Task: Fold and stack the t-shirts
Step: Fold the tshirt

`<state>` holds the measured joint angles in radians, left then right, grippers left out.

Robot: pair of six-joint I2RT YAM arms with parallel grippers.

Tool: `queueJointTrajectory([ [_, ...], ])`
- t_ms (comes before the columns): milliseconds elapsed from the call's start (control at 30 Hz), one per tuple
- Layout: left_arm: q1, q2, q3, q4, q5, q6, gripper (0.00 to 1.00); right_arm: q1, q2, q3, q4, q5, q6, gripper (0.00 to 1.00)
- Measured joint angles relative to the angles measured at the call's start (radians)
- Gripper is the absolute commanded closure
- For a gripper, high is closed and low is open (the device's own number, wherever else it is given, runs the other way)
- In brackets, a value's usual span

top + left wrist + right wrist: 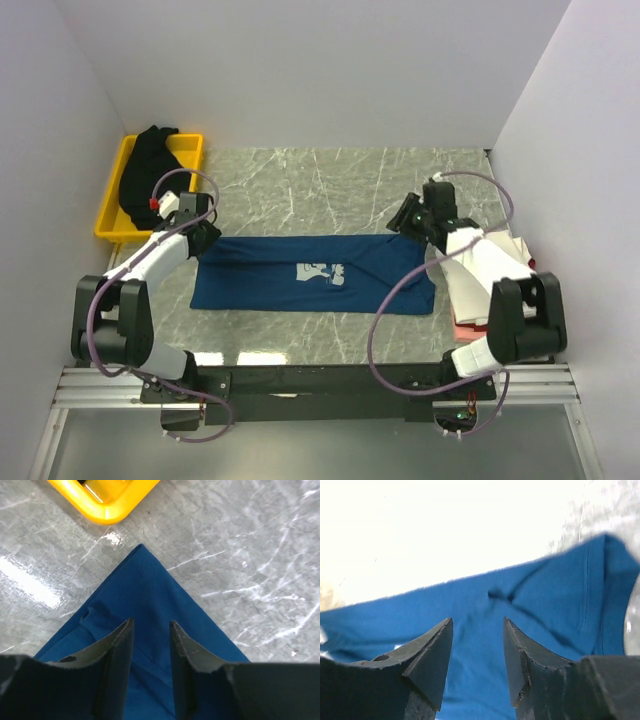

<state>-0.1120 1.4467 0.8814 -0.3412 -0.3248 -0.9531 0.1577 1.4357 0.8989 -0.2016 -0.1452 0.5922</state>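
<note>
The dark blue t-shirt lies flat as a long folded strip across the middle of the table, its pale print facing up. My left gripper hovers over its far left corner, open, and the blue cloth shows between the fingers. My right gripper is over the far right corner, also open, above the wrinkled blue cloth, fingers apart. A black t-shirt lies bunched in the yellow tray. Folded white and pink t-shirts lie at the right, mostly under my right arm.
The yellow tray stands at the far left by the wall, and its corner shows in the left wrist view. White walls close in the left, back and right. Bare marble table lies beyond the blue shirt.
</note>
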Motion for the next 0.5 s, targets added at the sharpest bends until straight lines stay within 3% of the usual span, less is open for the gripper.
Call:
queueJointTrajectory([
  [300,-0.001,0.094,0.055,-0.007,0.005,0.0,0.62,0.064,0.266,0.198,-0.032,0.127,-0.044,0.5],
  [500,-0.001,0.119,0.06,-0.007,0.006,0.0,0.64,0.113,0.339,0.216,-0.055,0.166,-0.059,0.54],
])
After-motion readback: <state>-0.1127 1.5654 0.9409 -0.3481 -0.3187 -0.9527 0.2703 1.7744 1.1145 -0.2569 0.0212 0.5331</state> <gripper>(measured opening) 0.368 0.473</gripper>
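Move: The right hand hovers over the folded blue t-shirt. The shirt's far edge runs about 6 cm ahead and 2 cm left of it, some 8 cm below; its far right corner is roughly 9 cm right and 5 cm ahead. The white print lies about 19 cm left and 5 cm back. From the left hand, the far left corner is about 6 cm ahead, 7 cm left and 5 below, with the yellow bin 17 cm ahead and 18 left. Down and forward goes the right hand, sinking about 6 cm onto the shirt's far edge region; its roughly 4 cm reach outward comes early, then it mostly drops, drifting left and tipping some 10 degrees with its left side lowering. The left hand eases about 2 cm down and slightly forward over its end of the shirt. Both grippers stay about half open, still clear of a grip. ##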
